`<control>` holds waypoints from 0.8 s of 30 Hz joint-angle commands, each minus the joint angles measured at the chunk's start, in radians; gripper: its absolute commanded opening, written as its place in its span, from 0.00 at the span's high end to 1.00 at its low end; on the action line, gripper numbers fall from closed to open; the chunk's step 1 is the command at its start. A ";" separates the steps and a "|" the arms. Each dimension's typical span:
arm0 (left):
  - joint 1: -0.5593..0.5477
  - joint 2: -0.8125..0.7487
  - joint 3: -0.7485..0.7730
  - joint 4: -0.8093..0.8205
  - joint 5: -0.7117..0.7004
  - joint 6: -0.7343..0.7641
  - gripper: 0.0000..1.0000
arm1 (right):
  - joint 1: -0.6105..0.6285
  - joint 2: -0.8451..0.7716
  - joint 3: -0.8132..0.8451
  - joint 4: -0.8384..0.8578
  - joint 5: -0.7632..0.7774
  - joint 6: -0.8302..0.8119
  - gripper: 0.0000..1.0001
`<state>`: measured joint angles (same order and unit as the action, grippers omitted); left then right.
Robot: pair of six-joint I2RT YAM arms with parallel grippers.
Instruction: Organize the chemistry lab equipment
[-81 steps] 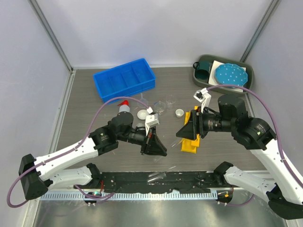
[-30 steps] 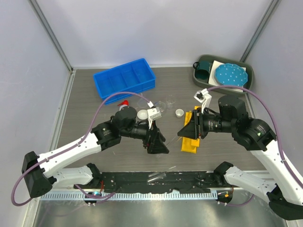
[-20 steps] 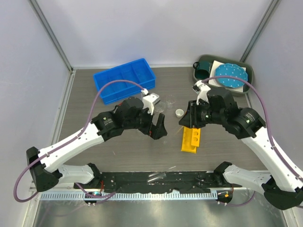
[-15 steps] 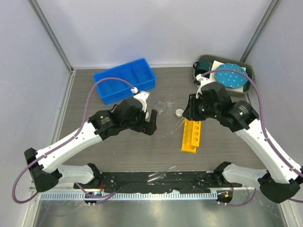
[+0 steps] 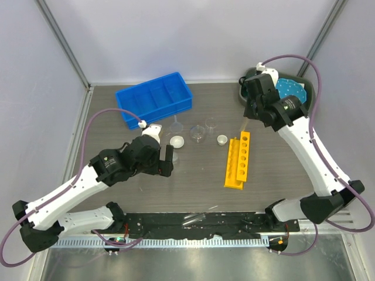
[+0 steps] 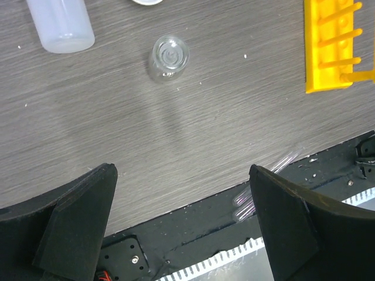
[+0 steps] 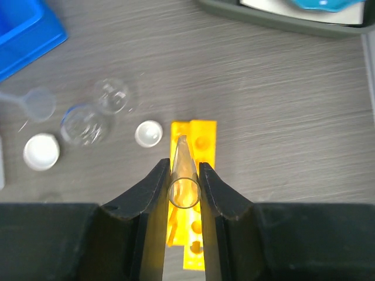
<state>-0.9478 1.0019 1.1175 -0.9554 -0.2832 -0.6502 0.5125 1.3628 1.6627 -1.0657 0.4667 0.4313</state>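
Observation:
My right gripper [image 7: 184,175] is shut on a clear test tube [image 7: 185,175], held above the far end of the yellow holed tube rack [image 7: 204,136]. From above, that gripper [image 5: 248,115] hangs near the grey tray, and the rack [image 5: 237,163] lies on the table. My left gripper [image 6: 187,228] is open and holds nothing. It hovers over a small clear beaker [image 6: 169,56] and the white squeeze bottle [image 6: 61,23]. A funnel [image 5: 177,124], a white dish [image 5: 177,141], two beakers [image 5: 199,133] [image 5: 211,123] and a smaller dish [image 5: 222,139] sit mid-table.
A blue divided bin [image 5: 153,98] stands at the back left. The grey tray [image 5: 307,98] at the back right holds a blue dotted plate [image 5: 291,89]. Loose test tubes [image 6: 258,190] lie on the black strip at the near edge.
The left gripper opened wide and drew back to the left, away from the rack. The right arm swung up and back toward the tray, still gripping the tube.

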 commanded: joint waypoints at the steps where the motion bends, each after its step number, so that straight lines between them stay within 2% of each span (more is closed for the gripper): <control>1: 0.000 -0.045 -0.030 -0.019 -0.027 -0.026 0.00 | -0.091 0.039 0.071 0.042 0.052 -0.029 0.92; 5: 0.000 -0.062 -0.048 -0.037 -0.048 -0.032 0.00 | -0.132 0.068 0.074 0.047 0.027 -0.034 0.92; 24: 0.000 -0.054 -0.076 0.001 -0.048 -0.022 0.00 | -0.132 0.035 -0.083 0.070 -0.050 -0.025 0.92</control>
<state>-0.9478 0.9493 1.0428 -0.9909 -0.3145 -0.6731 0.3820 1.4464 1.5852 -1.0332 0.4160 0.4133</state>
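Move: The right hand, already pinching the test tube, hovers some 24 cm above the level of the yellow rack. The rack's middle lies about 8 cm back and 2 cm to its right, so only the far end reaches near the tube. At table height, the small white cup is level with the hand and 7 cm left, and the glass beaker about 7 cm ahead and 12 cm left. From the empty left hand the rack is roughly 9 cm ahead, 29 cm right and 15 cm below. The right hand keeps its hold on the hanging test tube and first slides about 4 cm to the right and 3 cm forward, turning slightly clockwise, to bring the tube in line with the hole row at the yellow rack's far end. It then sinks some 5 cm towards that end, easing back barely a centimetre and tipping the fingers a little further down, while the left hand, open and empty, drifts about 2 cm left and 2 cm down. ##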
